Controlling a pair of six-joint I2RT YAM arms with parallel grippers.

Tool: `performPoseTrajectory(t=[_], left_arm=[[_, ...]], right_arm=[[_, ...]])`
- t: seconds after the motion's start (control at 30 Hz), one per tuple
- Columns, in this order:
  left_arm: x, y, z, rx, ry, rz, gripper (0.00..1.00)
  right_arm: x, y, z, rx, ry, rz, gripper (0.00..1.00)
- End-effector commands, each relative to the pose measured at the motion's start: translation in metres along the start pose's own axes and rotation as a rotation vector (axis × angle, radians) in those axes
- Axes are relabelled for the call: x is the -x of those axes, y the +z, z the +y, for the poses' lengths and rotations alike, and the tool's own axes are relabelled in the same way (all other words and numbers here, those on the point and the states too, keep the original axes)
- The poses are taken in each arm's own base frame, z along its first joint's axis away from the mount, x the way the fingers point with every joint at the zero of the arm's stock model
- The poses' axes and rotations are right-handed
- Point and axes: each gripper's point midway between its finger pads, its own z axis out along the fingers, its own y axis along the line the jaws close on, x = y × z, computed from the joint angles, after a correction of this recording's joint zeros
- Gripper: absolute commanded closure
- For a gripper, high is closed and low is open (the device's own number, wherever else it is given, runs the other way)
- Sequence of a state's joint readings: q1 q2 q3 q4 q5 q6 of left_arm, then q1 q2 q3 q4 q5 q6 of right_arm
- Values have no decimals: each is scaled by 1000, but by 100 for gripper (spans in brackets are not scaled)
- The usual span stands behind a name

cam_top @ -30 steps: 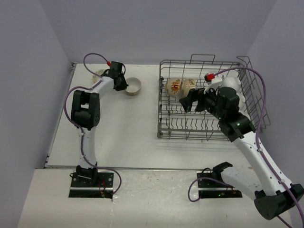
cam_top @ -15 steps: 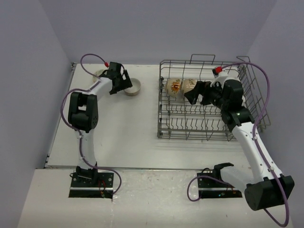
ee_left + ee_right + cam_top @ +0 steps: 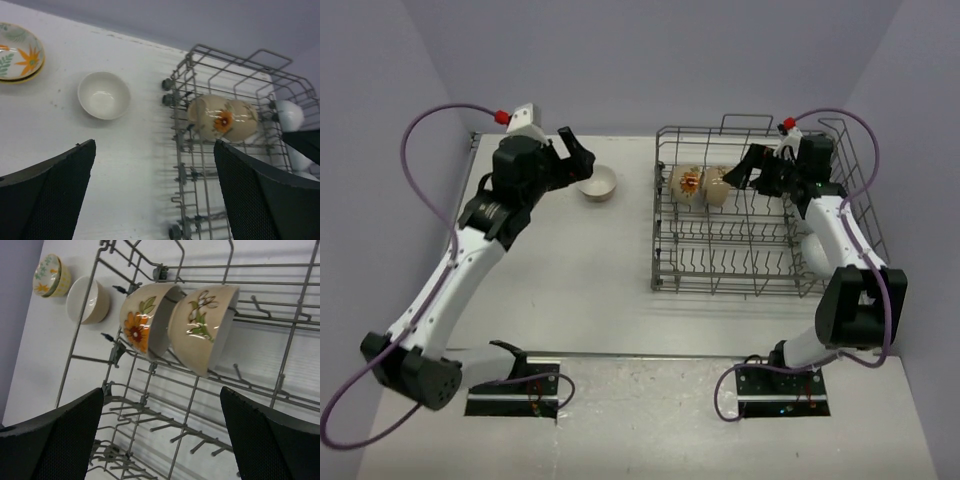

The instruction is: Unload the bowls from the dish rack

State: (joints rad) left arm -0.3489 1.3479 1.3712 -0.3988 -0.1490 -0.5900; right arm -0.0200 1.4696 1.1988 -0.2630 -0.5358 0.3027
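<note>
The grey wire dish rack (image 3: pixel 665 282) stands at the right of the table. Two cream bowls lean on their sides in its far row: one with an orange flower (image 3: pixel 145 320) and one with a white flower (image 3: pixel 202 327). White bowls (image 3: pixel 289 115) sit at the rack's right end. A plain white bowl (image 3: pixel 597 183) stands upright on the table left of the rack, and a floral bowl stack (image 3: pixel 17 50) lies further left. My left gripper (image 3: pixel 574 154) hovers open and empty above the white bowl. My right gripper (image 3: pixel 746 169) is open above the rack, just right of the cream bowls.
The rack (image 3: pixel 195 390) has rows of upright tines and raised handles (image 3: pixel 745 122) along its far and right sides. Purple walls close in the table at the back and sides. Bare tabletop (image 3: pixel 570 270) stretches between the left arm and the rack.
My left gripper opened, let go of the white bowl on the table and rose up and back. My right arm swung to the rack's far row, towards the cream bowls.
</note>
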Motion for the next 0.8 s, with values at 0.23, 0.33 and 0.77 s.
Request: performPoseTrajectory(t=[0.23,0.33,0.77], left_arm=[[-22,-115,3,-169,170,-23,0],[-30,-128,20,-146,235,-52,0],[-95,-96,72,-4,293,72,0]], right_arm=[[21,31,-32,165,95,80,12],[12,43,-35,226,133,129,14],[1,70,-40,399,226,212,27]])
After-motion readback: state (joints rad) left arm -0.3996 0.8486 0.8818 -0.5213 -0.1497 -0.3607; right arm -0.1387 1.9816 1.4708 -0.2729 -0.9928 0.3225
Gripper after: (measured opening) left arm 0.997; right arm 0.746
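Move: Ahead and to the left of the right hand stands the beige lily bowl in the dish rack, about 6 cm farther out, 5 cm left and 11 cm lower; the orange-flower bowl is tucked some 7 cm beyond it to its left. From the left hand the lily bowl lies roughly 8 cm ahead, 29 cm right and 21 cm down; the white bowl on the table is about 14 cm straight ahead and 28 cm below, the stacked bowls 19 cm ahead, 15 cm left. Sinking some 7 cm and reaching about 5 cm forward, the right hand closes in on the lily bowl, swinging slightly right and then back left as it rolls its left side up, turns counter-clockwise and tips down. Its empty fingers narrow to about three quarters open, still short of the rim. The empty left hand draws back 13 cm from the white bowl, rising first, then dropping below its starting height, fingers wide. ##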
